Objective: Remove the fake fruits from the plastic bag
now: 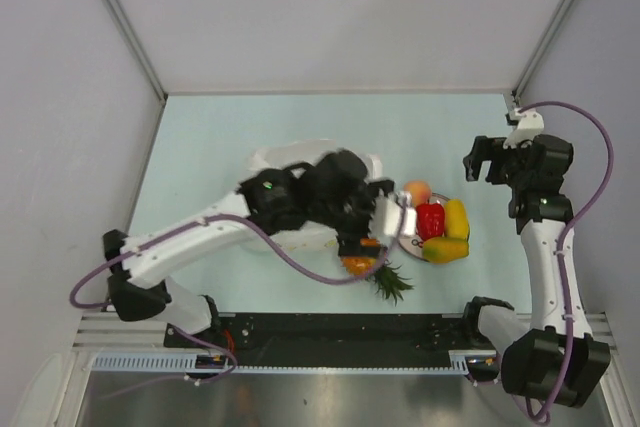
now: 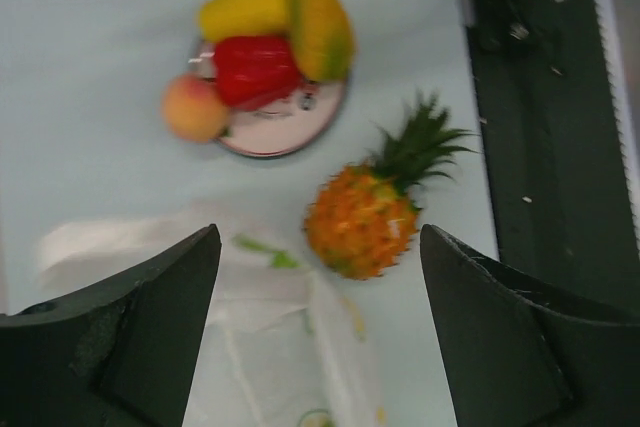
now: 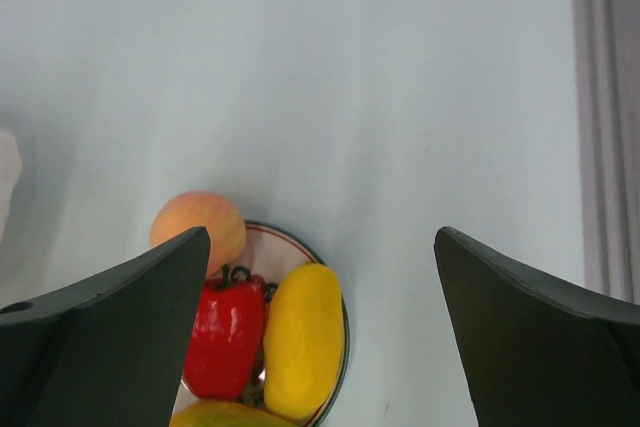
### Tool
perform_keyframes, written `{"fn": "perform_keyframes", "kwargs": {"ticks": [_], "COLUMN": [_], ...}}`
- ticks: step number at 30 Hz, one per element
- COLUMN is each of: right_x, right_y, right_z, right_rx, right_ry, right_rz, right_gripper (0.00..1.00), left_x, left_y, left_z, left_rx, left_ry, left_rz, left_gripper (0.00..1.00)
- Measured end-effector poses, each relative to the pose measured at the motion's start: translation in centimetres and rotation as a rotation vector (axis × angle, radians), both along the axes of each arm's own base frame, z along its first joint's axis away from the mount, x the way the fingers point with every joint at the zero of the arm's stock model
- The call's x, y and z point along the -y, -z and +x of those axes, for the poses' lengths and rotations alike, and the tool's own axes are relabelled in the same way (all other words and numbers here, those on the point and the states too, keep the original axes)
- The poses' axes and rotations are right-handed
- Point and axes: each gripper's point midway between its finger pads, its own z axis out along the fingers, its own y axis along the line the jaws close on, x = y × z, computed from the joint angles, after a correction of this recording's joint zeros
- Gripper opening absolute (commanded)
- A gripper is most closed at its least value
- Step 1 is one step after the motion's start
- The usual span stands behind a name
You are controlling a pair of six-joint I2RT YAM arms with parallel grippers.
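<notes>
The orange pineapple (image 2: 362,222) with its green crown lies on its side on the table, just off the edge of the crinkly white plastic bag (image 2: 265,332). My left gripper (image 2: 318,239) hangs above them, open, holding nothing. From above, the bag (image 1: 290,160) lies mostly under the left arm and the pineapple (image 1: 360,266) sits near the front edge. A peach (image 2: 193,107), a red fruit (image 2: 255,69), a yellow lemon (image 2: 245,10) and a mango (image 2: 320,22) rest on or against a small plate (image 2: 290,132). My right gripper (image 3: 322,237) is open and empty above the plate's far side.
The plate (image 1: 462,238) stands right of centre, between the two arms. A black base rail (image 1: 340,332) runs along the table's near edge, close to the pineapple's crown. Grey walls close the table in at the back and sides.
</notes>
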Motion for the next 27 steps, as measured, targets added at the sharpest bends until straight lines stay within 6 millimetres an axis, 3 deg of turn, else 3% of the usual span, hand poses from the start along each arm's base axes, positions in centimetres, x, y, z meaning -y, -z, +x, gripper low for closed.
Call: {"fn": "perform_keyframes", "kwargs": {"ticks": [2,4,8,12,20,27], "right_x": [1.4,3.1,6.2,8.9,13.7,12.1], "right_y": [-0.5,-0.7,-0.4,-0.3,1.4,0.8], "right_z": [0.4,0.5,0.1,-0.7,-2.3,-3.1], "right_rx": [0.017,0.02,0.004,0.006,-0.031,-0.045], "right_ry": [0.078,0.179,0.349,0.475,0.626,0.574], "right_rz": [0.025,0.077,0.178,0.265,0.466,0.528], "right_gripper": [1.0,1.0,1.0,1.0,0.98,0.98], "left_x": [2.1,3.7,6.2,8.9,10.1,9.8], "left_y": [4.8,8.1,11.4,13.5,20.1,22.6], "left_z": [-2.9,-5.7,-9.0,-9.6,-11.1,-9.7], "left_rx": [-0.049,-0.074,-0.116,-0.139,-0.153,-0.106], "left_ry": [0.091,0.163,0.229,0.23,0.224,0.16], "left_rz": [0.124,0.208,0.298,0.329,0.484,0.549], "left_gripper": [0.84,0.82,0.66,0.56,0.5,0.45]}}
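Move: The pineapple lies on the table about 28 cm below the left hand, some 3 cm ahead and 4 cm to its right, its leafy crown towards the right and the near edge. The yellow-green papaya on the plate is some 8 cm ahead and 20 cm right of that hand, the red pepper 16 cm ahead and 17 cm right. The white bag is about 21 cm ahead and 11 cm left. From the right hand the pineapple is roughly 14 cm back, 22 cm left and 19 cm below. Towards the pineapple's crown end the left hand drops some 22 cm, also going right and back about 10 cm each, mostly early on; its fingers tilt some 30 degrees steeper downward and narrow from wide open to about half, still clear of the fruit. The empty right hand swings clear to the right, away from the plate, rolling and turning clockwise, fingers wide open. ##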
